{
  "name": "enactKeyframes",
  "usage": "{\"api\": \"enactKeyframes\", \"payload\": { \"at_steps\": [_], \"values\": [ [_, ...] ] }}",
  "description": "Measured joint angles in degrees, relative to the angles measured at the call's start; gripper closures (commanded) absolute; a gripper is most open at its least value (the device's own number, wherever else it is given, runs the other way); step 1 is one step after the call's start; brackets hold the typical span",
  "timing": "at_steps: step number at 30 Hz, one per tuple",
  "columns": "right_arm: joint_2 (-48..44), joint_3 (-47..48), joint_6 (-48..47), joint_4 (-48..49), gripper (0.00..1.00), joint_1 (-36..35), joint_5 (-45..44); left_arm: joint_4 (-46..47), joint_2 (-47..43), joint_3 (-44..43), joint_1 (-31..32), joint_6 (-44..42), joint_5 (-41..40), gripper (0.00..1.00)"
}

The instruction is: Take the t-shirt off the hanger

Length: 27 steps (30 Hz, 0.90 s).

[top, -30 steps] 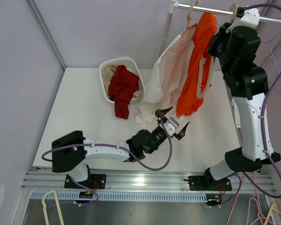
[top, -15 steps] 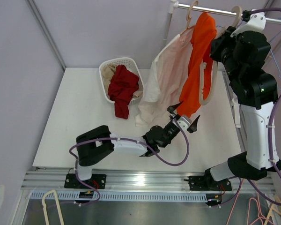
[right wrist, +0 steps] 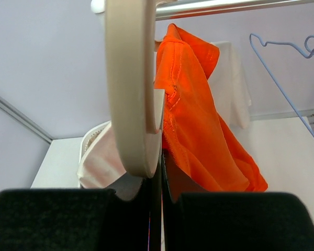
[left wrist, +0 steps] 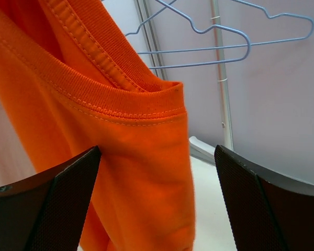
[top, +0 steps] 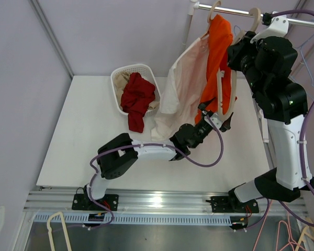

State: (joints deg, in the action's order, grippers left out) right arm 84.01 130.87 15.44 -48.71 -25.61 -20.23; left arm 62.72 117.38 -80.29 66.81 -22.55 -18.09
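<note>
The orange t-shirt (top: 215,63) hangs from a cream wooden hanger (top: 229,93) held in front of the metal rail (top: 299,22). My right gripper (top: 236,51) is shut on the hanger (right wrist: 130,94) high by the rail; in the right wrist view the gripper (right wrist: 161,184) pinches the hanger's lower edge, with the t-shirt (right wrist: 199,136) just behind. My left gripper (top: 213,119) is open at the shirt's collar. In the left wrist view the gripper (left wrist: 157,204) has the orange cloth (left wrist: 141,172) between its spread fingers, which do not press on it.
A pale pink shirt (top: 184,86) hangs on a second hanger just left of the orange one. A white basket (top: 126,69) with a red garment (top: 137,97) sits at the back left of the table. Blue wire hangers (left wrist: 199,36) hang at the far right.
My left gripper has reached up and to the right, from the table's middle to the orange shirt's collar, staying open. My right arm has shifted the hanger and shirt slightly left in front of the rail.
</note>
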Motion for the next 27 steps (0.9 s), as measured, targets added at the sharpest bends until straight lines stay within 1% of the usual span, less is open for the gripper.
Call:
{"api": "enactKeyframes", "payload": {
  "at_steps": [1,4,5,6,7,8,10,11,16,21,27],
  "values": [
    [0.00,0.26,0.00,-0.26,1.00,-0.44,-0.13,-0.59,0.61,-1.05,-0.42,0.00,0.33,0.07],
    [0.00,1.01,0.00,-1.01,1.00,-1.55,-0.37,-2.12,1.90,-3.15,-1.64,0.02,0.76,0.15],
    [0.00,1.27,0.02,-1.11,1.00,-1.88,-0.46,-2.60,2.19,-3.65,-2.12,-0.02,0.90,0.23],
    [0.00,1.33,0.02,-1.14,1.00,-1.99,-0.50,-3.04,2.36,-4.00,-2.56,0.00,0.96,0.29],
    [-0.04,1.51,0.02,-1.22,1.00,-2.14,-0.50,-3.58,2.47,-4.39,-3.08,0.00,0.98,0.37],
    [-0.09,1.60,0.04,-1.25,1.00,-2.23,-0.50,-3.89,2.58,-4.74,-3.56,-0.02,0.98,0.55],
    [-0.24,1.60,0.22,-1.46,1.00,-2.36,-0.50,-4.44,2.67,-5.62,-4.55,0.17,0.90,0.82],
    [-0.37,1.60,0.26,-1.64,1.00,-2.45,-0.48,-4.79,2.69,-6.14,-4.98,0.24,0.83,0.99],
    [-0.85,1.60,0.37,-1.92,1.00,-2.64,-0.74,-5.05,2.67,-6.97,-6.12,0.00,0.46,0.99],
    [-0.81,1.62,0.31,-2.64,1.00,-2.73,-1.29,-4.09,-1.49,0.63,-4.42,-1.07,-0.48,0.99],
    [-0.83,2.14,0.39,-5.46,1.00,-2.80,-0.83,-5.77,-5.05,0.61,-3.21,-3.58,-2.56,0.99]
  ]
}}
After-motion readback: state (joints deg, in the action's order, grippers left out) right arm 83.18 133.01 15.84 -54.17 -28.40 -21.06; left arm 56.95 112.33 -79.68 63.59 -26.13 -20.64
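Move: The near ribbed edge of the orange t-shirt hangs about 6 cm ahead of the open left hand, 1 cm to its left and a centimetre or so higher. The cream hanger hangs above that hand, its middle roughly 4 cm ahead, 1 cm right and 13 cm up. The white shirt is some 12 cm left and 7 cm ahead, about 4 cm higher. From the right hand, the orange edge is nearly straight below, some 20 cm down and 3 cm left. The left fingers close and pinch the near edge of the orange t-shirt as the hand reaches about 6 cm forward. Keeping the pinch, the left hand draws back some 3 cm, edging left and, after a small dip, rising. The right hand keeps its grip on the cream hanger and eases back about 2 cm. ##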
